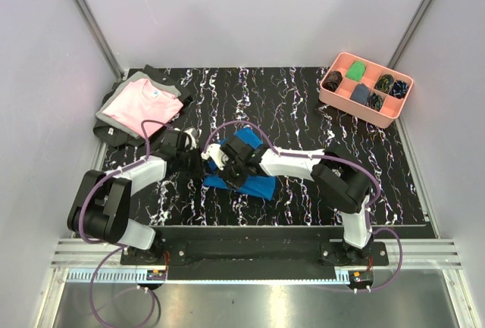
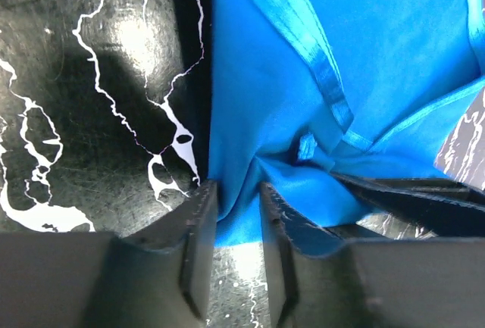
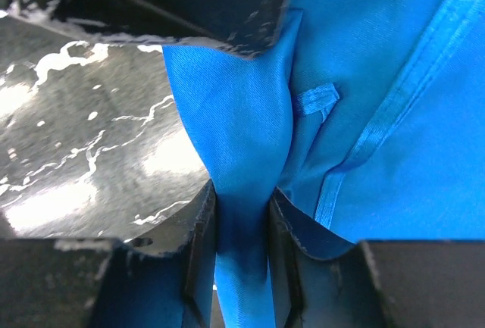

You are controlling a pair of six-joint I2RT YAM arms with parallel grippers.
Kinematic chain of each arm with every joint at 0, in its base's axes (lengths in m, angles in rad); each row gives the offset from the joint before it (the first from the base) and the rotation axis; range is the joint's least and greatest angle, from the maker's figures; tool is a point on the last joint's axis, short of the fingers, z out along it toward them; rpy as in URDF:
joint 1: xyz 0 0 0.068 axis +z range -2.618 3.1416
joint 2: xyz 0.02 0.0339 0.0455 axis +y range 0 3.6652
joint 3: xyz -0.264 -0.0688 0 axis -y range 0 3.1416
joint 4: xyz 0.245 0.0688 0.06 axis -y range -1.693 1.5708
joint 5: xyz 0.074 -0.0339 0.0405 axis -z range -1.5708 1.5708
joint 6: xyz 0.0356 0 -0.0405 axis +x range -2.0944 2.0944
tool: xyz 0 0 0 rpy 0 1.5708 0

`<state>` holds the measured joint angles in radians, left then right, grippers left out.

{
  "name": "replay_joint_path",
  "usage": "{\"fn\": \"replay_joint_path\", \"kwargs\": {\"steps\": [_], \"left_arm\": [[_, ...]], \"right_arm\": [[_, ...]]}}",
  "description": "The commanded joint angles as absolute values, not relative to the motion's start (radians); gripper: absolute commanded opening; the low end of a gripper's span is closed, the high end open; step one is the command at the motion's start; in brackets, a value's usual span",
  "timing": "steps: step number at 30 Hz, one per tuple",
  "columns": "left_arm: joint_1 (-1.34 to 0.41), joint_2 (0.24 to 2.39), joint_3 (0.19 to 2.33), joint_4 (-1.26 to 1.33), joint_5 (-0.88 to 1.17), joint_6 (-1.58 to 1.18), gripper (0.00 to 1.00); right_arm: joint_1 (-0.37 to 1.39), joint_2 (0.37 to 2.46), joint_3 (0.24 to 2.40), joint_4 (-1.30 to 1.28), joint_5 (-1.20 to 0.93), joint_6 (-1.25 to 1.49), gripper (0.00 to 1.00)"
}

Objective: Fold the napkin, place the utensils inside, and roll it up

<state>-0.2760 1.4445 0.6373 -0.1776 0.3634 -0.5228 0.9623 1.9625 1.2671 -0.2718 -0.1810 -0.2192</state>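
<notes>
The royal-blue napkin (image 1: 256, 186) lies bunched near the middle of the table, under both wrists. In the left wrist view the napkin (image 2: 318, 55) shows a hemmed edge and folds. My left gripper (image 2: 239, 195) stands open at its left edge, a corner of cloth reaching between the fingertips and bare table showing in the gap behind. In the right wrist view a ridge of napkin (image 3: 235, 139) runs into my right gripper (image 3: 242, 210), whose jaws press it from both sides. From above, the left gripper (image 1: 197, 163) and right gripper (image 1: 224, 163) nearly meet. The utensils are out of view.
A pink folded shirt (image 1: 144, 104) with grey trim lies at the back left corner. A salmon tray (image 1: 341, 99) with small cloth bundles stands at the back right. The black marbled mat (image 1: 318, 127) covers the table. Cables loop over both arms.
</notes>
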Motion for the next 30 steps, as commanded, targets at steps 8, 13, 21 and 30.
{"fn": "replay_joint_path", "kwargs": {"steps": [8, 13, 21, 30], "left_arm": [[-0.25, 1.318, 0.598, -0.123, 0.363, -0.509, 0.44], [-0.252, 1.319, 0.555, -0.077, 0.414, -0.537, 0.48], [-0.252, 1.259, 0.485, -0.095, 0.357, -0.561, 0.62], [-0.252, 1.281, 0.451, -0.032, 0.419, -0.577, 0.54]], "right_arm": [[0.959, 2.042, 1.31, -0.48, -0.37, -0.166, 0.32], [0.95, 2.063, 1.331, -0.48, -0.376, -0.166, 0.33], [0.925, 2.08, 1.344, -0.48, -0.4, -0.164, 0.33], [0.908, 2.094, 1.347, -0.482, -0.454, -0.167, 0.33]]}}
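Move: The napkin's rolled left end lies between the left hand's parting fingers, about 1 cm back and 1 cm below. Its far corner is some 13 cm ahead and 12 cm right of that hand. The right hand already pinches the rolled near edge at its fingertips, with the near right corner roughly 12 cm right and 4 cm back, and the far corner about 15 cm ahead and 6 cm right. Right hand drags the pinched edge back some 3 cm; left opens wider, rising 2 cm, then sinking back. ##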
